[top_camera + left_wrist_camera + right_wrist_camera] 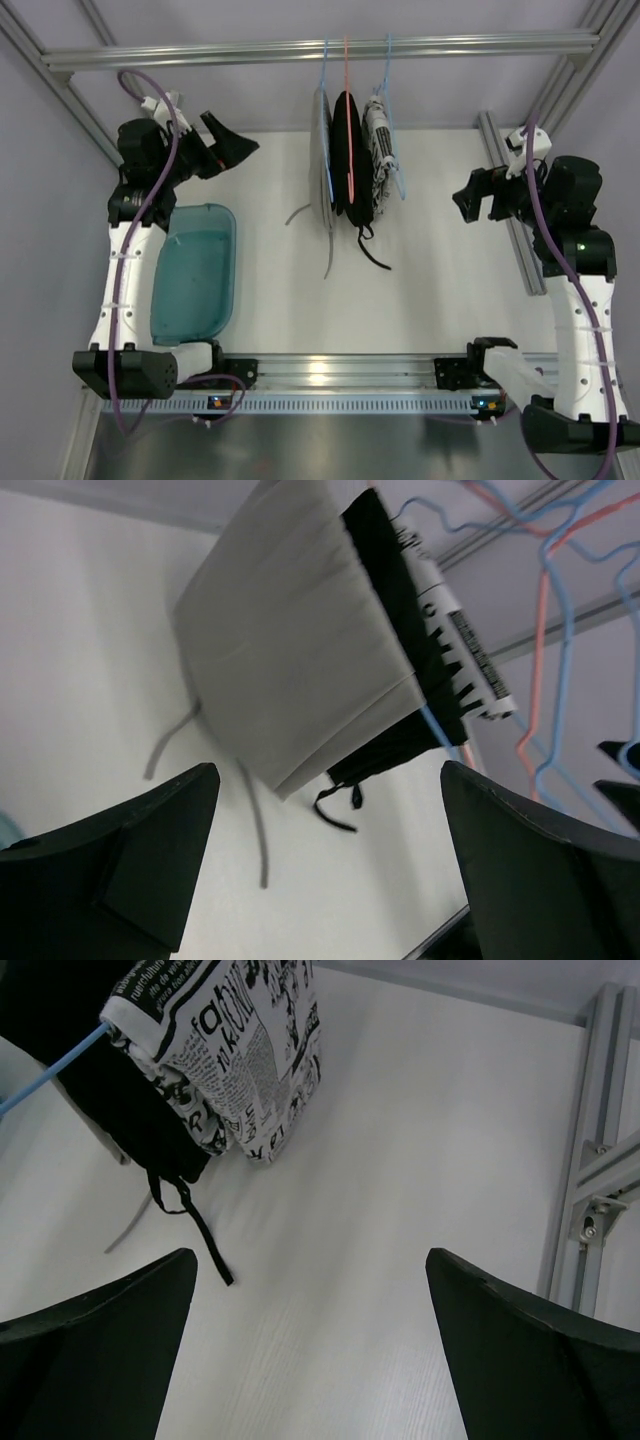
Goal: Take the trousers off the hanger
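The grey-beige trousers (322,165) hang folded over the light blue hanger (324,70), leftmost of three on the top rail (200,53). Their drawstrings (328,255) dangle onto the white table. In the left wrist view the trousers (290,650) fill the middle, with a drawstring (258,825) below them. My left gripper (232,150) (330,780) is open and empty, left of the trousers and apart from them. My right gripper (468,200) (310,1255) is open and empty, well right of the garments. The right wrist view shows a grey drawstring (128,1230).
A black garment (347,160) on a red-orange hanger (346,70) and a black-and-white patterned garment (378,150) (250,1050) on another blue hanger (388,70) hang right of the trousers. A teal bin (195,270) sits front left. An aluminium rail (510,200) runs along the table's right side.
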### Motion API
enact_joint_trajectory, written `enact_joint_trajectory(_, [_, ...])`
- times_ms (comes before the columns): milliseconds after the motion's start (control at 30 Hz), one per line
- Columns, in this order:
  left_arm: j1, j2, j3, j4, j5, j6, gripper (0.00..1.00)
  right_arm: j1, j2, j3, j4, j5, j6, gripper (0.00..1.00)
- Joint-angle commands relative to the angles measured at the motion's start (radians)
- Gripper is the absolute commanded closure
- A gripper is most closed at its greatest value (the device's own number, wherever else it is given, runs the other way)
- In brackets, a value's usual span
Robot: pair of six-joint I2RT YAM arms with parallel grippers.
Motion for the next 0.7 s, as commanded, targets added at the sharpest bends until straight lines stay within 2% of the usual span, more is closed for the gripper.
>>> enact_joint_trajectory(0, [-0.089,0.001,-0.038,0.336,0.060,-0.203,0.01,-0.013,0.028,0.101,-0.049,-0.082,0.005,0.01])
enact_joint_trajectory(100, [-0.212,0.026,-0.047,0.477,0.012,-0.222,0.02,-0.013,0.062,0.131,-0.067,-0.101,0.022,0.01])
enact_joint_trajectory(233, [-0.312,0.070,-0.079,0.672,0.006,-0.318,0.03,-0.013,0.082,0.164,-0.082,-0.124,0.023,0.01])
enact_joint_trajectory(300, [-0.344,0.095,-0.085,0.717,-0.008,-0.338,0.05,-0.013,0.100,0.202,-0.093,-0.119,0.016,0.01])
enact_joint_trajectory(500, [-0.386,0.191,-0.064,0.848,0.039,-0.433,0.20,-0.013,0.131,0.291,-0.128,-0.122,0.010,0.00])
enact_joint_trajectory(667, [-0.395,0.256,-0.056,0.956,0.073,-0.559,0.31,-0.015,0.132,0.289,-0.124,-0.116,0.025,0.01])
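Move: The near shoulder of the left blue hanger lies about 19 cm to the left hand's right, some 3 cm farther out and 4 cm higher. Grey trousers hang from it, their middle some 18 cm right, 7 cm ahead and 10 cm below the hand. The pink hanger is about 24 cm right and 3 cm ahead, the black trousers 25 cm right and 7 cm ahead. From the right hand the left blue hanger's shoulder is some 32 cm left, 11 cm ahead and 7 cm up. Heading for the near shoulder of the left blue hanger, the left hand sweeps about 17 cm to its right and rises 5 cm, its wrist turning clockwise and rolling left side down, each some 25 degrees. Its fingers begin to close around the wire, still well open; contact can't be made out. The right hand, open, rises about 5 cm. ##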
